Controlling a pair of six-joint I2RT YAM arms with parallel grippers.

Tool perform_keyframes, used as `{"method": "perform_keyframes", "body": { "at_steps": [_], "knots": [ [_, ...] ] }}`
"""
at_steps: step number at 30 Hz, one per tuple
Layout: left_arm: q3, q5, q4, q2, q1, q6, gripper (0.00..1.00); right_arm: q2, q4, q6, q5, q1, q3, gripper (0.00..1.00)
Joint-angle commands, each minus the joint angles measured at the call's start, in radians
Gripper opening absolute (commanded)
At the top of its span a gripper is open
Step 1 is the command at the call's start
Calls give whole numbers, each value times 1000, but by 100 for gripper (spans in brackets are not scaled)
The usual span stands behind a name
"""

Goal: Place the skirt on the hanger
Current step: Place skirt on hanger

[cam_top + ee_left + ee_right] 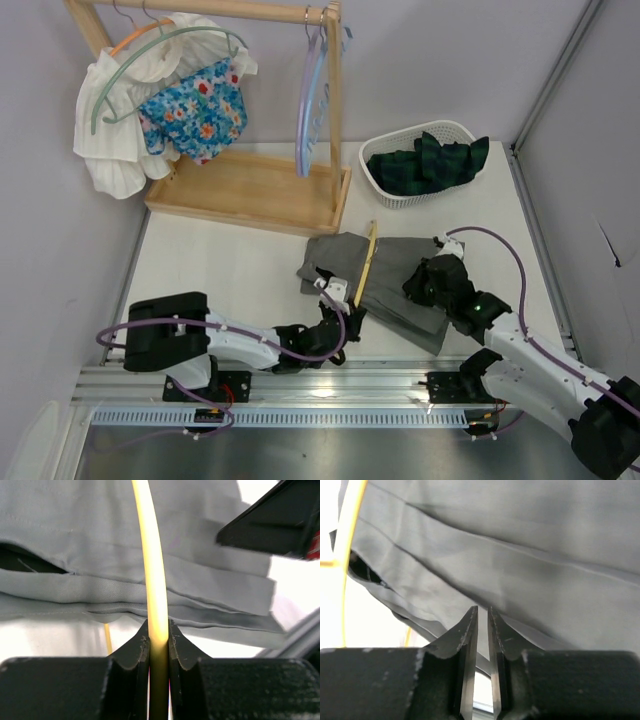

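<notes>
A grey pleated skirt (400,270) lies flat on the white table, just in front of the wooden rack. A thin yellow hanger (367,262) lies across the skirt's left half. My left gripper (348,303) is shut on the hanger's near end; in the left wrist view the yellow bar (155,580) runs up from between the jaws (159,630) over the skirt (75,535). My right gripper (432,277) hovers above the skirt's right part. Its jaws (482,612) stand a narrow gap apart, with the skirt's cloth (520,555) showing just beyond the tips.
A wooden clothes rack (250,190) stands at the back left, with a white garment (115,110) and a floral one (195,110) on hangers and a pale blue hanger (312,90) at its right end. A white basket (395,190) of dark plaid clothes sits back right.
</notes>
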Motion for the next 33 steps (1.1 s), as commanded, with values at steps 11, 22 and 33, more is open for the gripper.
{"method": "perform_keyframes", "body": {
  "at_steps": [11, 22, 33],
  "knots": [
    [6, 82, 201, -68, -2, 59, 0, -34, 19, -26, -53, -3, 38, 22],
    [98, 51, 60, -182, 5, 90, 0, -58, 19, 15, -127, -1, 62, 60],
    [173, 26, -123, -225, 37, 42, 0, -172, 1, -152, -129, 63, 89, 86]
  ]
}}
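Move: Ahead of the left hand, which already holds the yellow hanger, the grey skirt's middle lies some 9 cm farther out, 9 cm to the right and 7 cm below. The wooden rack's tray is about 31 cm ahead and 23 cm to that hand's left, the white basket about 38 cm ahead and 18 cm to its right. From the empty right hand, the hanger's middle is roughly 3 cm ahead and 10 cm to the left, near its own height. Lifting the hanger in two stages with a short pause between, the left hand rises about 8 cm and drifts slightly right, keeping its grip, with its lower bar running under the skirt. The right hand rises some 5 cm and edges 3 cm left towards the hanger, turning about 10 degrees counter-clockwise, its nearly shut fingers spreading wide, still empty. ##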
